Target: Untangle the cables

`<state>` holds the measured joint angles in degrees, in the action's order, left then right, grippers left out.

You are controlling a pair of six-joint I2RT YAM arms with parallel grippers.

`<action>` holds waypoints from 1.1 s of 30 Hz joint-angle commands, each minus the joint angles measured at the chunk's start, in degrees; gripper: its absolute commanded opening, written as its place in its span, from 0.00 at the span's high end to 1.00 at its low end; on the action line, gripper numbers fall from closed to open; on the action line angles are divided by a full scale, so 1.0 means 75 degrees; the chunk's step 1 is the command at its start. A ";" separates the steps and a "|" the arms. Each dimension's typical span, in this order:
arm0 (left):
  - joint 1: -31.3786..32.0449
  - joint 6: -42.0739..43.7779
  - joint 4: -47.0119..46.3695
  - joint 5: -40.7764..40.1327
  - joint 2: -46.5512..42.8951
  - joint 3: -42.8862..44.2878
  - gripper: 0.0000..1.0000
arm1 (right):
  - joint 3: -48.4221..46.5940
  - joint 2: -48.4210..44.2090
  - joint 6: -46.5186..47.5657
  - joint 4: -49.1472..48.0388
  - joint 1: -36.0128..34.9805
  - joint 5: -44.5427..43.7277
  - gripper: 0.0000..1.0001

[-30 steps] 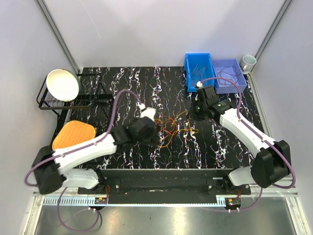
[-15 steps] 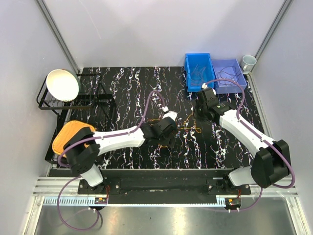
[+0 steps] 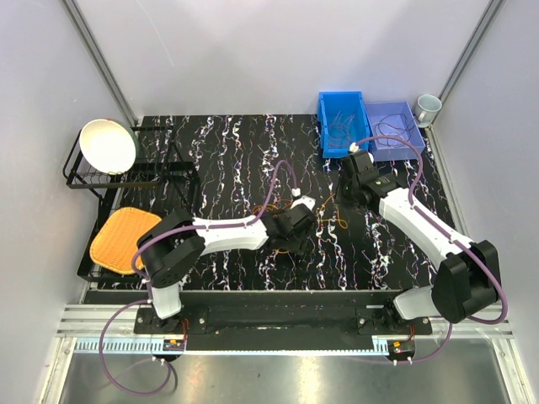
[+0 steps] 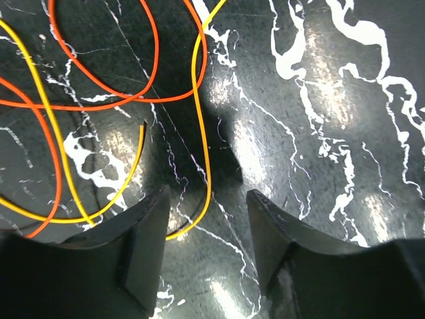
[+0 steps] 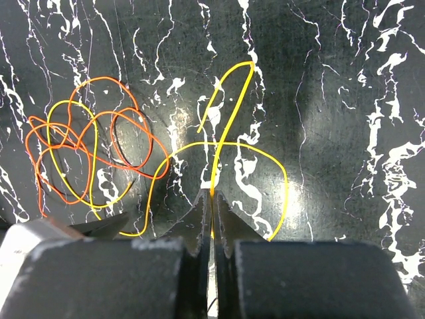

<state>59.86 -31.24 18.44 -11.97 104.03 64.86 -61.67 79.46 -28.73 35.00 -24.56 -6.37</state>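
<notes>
The cables lie tangled mid-table: orange loops (image 5: 99, 153) and a yellow cable (image 5: 226, 113) running out to the right. My right gripper (image 5: 212, 194) is shut on that yellow cable, which rises straight out of its pinched tips. In the top view it sits (image 3: 341, 192) just right of the tangle (image 3: 330, 220). My left gripper (image 4: 207, 193) is open low over the table. A yellow loop (image 4: 197, 100) curves into the gap beside the left finger (image 4: 149, 232), untouched by the right one. Orange strands (image 4: 126, 100) lie ahead. From above, the left gripper (image 3: 296, 225) covers most of the tangle.
A blue bin (image 3: 343, 122) and a lilac bin (image 3: 394, 130) with wires inside stand at the back right, with a cup (image 3: 428, 106) beside them. A white bowl (image 3: 108, 145) sits on a black rack at the left, above an orange pad (image 3: 126, 234).
My left arm has shifted a little to the right and lowered over the tangle, and its jaws have narrowed. The right gripper has shifted slightly and stays pinched on the yellow cable.
</notes>
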 commanded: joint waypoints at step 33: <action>-0.1464 0.1342 0.5136 0.1078 -0.1285 1.0027 1.00 | -0.0684 -0.2413 0.0268 -0.0366 0.0544 0.0826 0.27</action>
<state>50.89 -23.42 54.39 -9.89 93.73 130.47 -65.28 66.65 -25.96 35.11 -20.78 -0.78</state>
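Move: The yellow cable strand to be pinched lies between the open left fingers, about 2 cm below the hand point and almost directly under it. The orange cable's coils centre some 6 cm ahead of the left hand and 5 cm to its left, about 2 cm lower. From the right hand, which still holds another stretch of yellow cable, that strand is roughly 9 cm back, 9 cm left and 12 cm below. Left pinches the yellow cable and shoots up about 40 cm; right lets it go, rising about 10 cm. ##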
